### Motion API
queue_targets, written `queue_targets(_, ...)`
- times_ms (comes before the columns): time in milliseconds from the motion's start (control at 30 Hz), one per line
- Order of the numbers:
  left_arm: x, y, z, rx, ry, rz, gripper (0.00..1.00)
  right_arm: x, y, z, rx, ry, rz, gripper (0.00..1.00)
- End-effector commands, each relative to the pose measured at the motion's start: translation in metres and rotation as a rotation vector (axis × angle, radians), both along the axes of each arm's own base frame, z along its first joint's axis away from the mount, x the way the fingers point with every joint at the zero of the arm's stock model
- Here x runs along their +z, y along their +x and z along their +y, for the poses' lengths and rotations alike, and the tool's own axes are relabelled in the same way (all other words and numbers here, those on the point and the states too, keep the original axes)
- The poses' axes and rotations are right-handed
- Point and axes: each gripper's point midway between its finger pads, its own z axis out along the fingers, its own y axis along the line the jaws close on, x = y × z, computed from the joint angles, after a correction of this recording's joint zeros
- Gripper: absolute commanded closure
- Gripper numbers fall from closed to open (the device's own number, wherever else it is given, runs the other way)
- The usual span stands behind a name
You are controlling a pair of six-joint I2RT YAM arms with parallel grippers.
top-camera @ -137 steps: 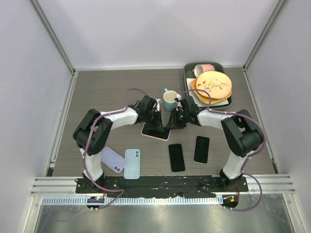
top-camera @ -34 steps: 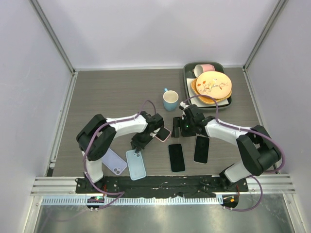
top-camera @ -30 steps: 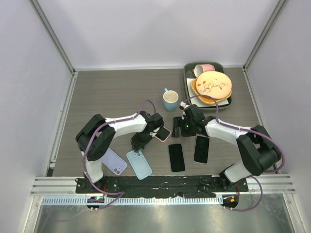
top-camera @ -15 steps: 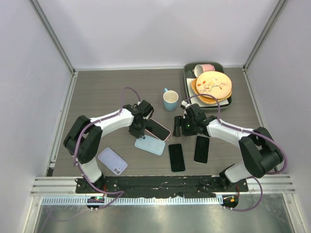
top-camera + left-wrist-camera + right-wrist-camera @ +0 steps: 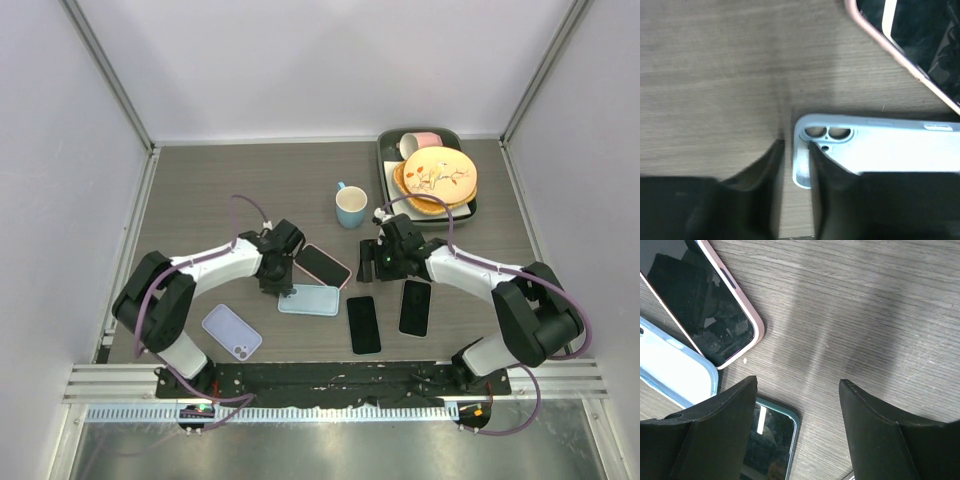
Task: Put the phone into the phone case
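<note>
A light blue phone case (image 5: pixel 312 300) lies open side up and crosswise on the table, just in front of a phone in a pink case (image 5: pixel 322 265). My left gripper (image 5: pixel 283 284) is letting go of the blue case's camera-end rim; in the left wrist view the rim (image 5: pixel 801 167) sits between the fingers of that gripper (image 5: pixel 796 165). Two bare black phones (image 5: pixel 363 324) (image 5: pixel 415 307) lie screen up to the right. My right gripper (image 5: pixel 372 262) hovers open over the table, its jaws (image 5: pixel 797 410) empty, with the teal-edged phone (image 5: pixel 771 440) by its left finger.
A lilac case (image 5: pixel 232 331) lies at the front left. A blue mug (image 5: pixel 351 206) stands behind the grippers. A dark tray (image 5: pixel 388 160) with stacked plates and a pink cup is at the back right. Walls close in on three sides.
My left gripper has pulled the light blue case away from the front left and turned it crosswise beside the pink-cased phone. The right arm has hardly moved.
</note>
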Motion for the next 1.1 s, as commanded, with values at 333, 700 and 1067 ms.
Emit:
queue_targets(333, 0.079, 0.017, -0.024, -0.069, -0.202, -0.277, 0.25, 0.031, 0.003, 0.000, -0.002, 0.036, -0.070, 0.28)
queue_targets(700, 0.123, 0.017, -0.094, -0.341, -0.529, -0.330, 0.26, 0.030, -0.028, -0.010, -0.059, 0.046, -0.007, 0.29)
queue_targets(1067, 0.085, -0.005, -0.186, -0.619, -0.611, -0.151, 0.26, 0.034, -0.071, -0.023, -0.151, 0.130, 0.085, 0.30)
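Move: My left hand is at the left end of the light-blue case, whose middle lies about 6 cm to the right and 2 cm back. The teal-edged phone is some 19 cm right and 9 cm back of that hand; the phone in the pink case sits 9 cm right, 5 cm ahead. From my right hand the teal-edged phone is roughly 12 cm straight back and 3 cm below, the black phone 11 cm right and 8 back. I open my left fingers wide to let go of the light-blue case's end, ease back a centimetre, then lift about 10 cm and swing some 14 cm right, over the case towards the teal-edged phone, the wrist rolling and turning clockwise nearly 30 degrees. My right hand, fingers still open, first rises about 3 cm, then draws back 5 cm and a little right, closing in on the same phone. ##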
